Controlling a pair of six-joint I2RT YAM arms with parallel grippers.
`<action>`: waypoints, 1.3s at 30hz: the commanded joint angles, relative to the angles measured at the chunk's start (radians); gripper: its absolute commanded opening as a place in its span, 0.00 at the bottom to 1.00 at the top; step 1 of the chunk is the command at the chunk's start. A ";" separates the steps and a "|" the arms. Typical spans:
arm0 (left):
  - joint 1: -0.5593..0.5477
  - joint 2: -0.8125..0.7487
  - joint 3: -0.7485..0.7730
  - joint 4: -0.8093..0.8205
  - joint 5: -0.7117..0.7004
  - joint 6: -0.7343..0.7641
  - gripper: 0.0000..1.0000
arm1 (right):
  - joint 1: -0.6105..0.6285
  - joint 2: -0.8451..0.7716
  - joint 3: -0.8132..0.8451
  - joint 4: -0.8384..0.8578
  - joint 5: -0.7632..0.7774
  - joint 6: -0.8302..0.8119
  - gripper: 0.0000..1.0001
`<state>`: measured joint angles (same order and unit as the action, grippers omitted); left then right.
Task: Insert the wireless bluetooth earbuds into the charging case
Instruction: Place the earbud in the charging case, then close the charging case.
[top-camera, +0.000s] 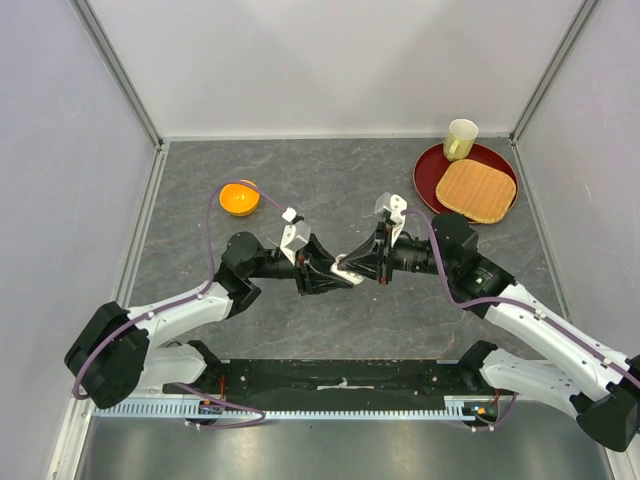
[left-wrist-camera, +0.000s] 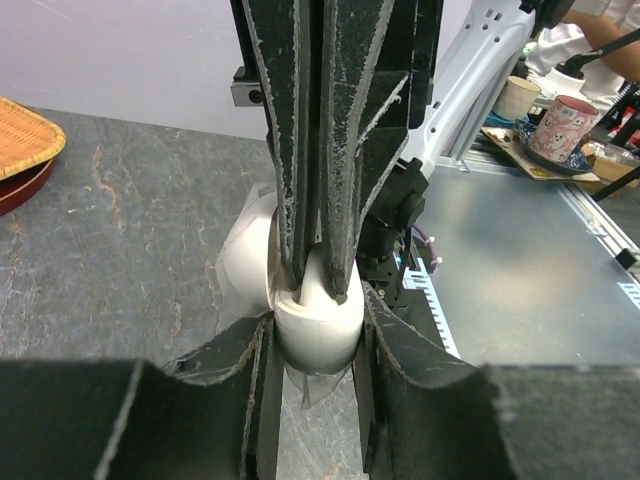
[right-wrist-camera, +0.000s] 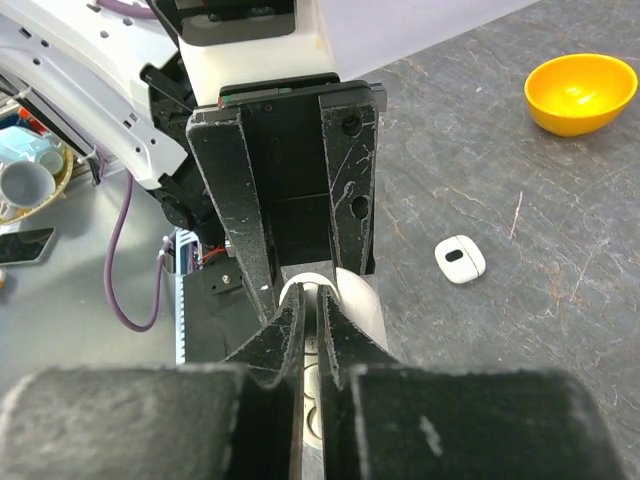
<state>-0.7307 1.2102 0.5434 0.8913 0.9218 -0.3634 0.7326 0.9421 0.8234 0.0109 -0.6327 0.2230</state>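
Note:
A white charging case (left-wrist-camera: 318, 330) is held above the table, its lid (left-wrist-camera: 245, 265) swung open to the left. My left gripper (left-wrist-camera: 315, 335) is shut on the case body from both sides. The two grippers meet at the table's middle (top-camera: 348, 268). My right gripper (right-wrist-camera: 318, 305) comes at the case from the opposite side, and its fingertips (left-wrist-camera: 340, 280) press into the open top. Only a thin slit shows between its jaws. A sliver of white sits between those tips, but I cannot tell whether it is one of the earbuds. No earbud shows clearly.
A second small white case (right-wrist-camera: 460, 260) lies shut on the table beside the grippers. An orange bowl (top-camera: 239, 198) sits at the back left. At the back right, a red tray (top-camera: 419, 180) carries a woven mat (top-camera: 476, 190) and a pale cup (top-camera: 460, 139).

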 joint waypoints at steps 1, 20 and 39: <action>-0.010 -0.051 0.003 0.112 -0.061 0.012 0.02 | 0.024 0.024 0.022 -0.080 0.030 -0.047 0.11; -0.010 -0.077 -0.016 0.035 -0.063 0.069 0.02 | 0.022 -0.141 -0.009 0.052 0.206 0.039 0.50; -0.010 -0.135 -0.030 -0.049 -0.107 0.149 0.02 | 0.022 0.063 0.123 -0.149 0.565 0.157 0.77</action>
<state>-0.7364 1.0988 0.5148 0.8387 0.8383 -0.2680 0.7547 0.9722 0.8982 -0.0998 -0.0216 0.3717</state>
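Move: The right fingers have the earbud right at the open charging case, whose middle is roughly 3 cm to their left, 1 cm below and level fore and aft. The left fingers hold that case, its middle about 2 cm to their right and 1 cm farther out. From the right hand, a second white case lies on the table some 8 cm ahead, 14 cm left and 22 cm down, and the yellow bowl some 25 cm ahead, 27 cm left and 21 cm down. The right fingers spread wide to let go of the earbud at the charging case, then the hand backs off about 5 cm to the right while rising nearly as much, and swings some 8 cm forward past the case's far side, sinking back to its first height as it turns about 35 degrees clockwise. The left hand keeps its pinch on the case, lifting it a centimetre or so and turning it only slightly. ##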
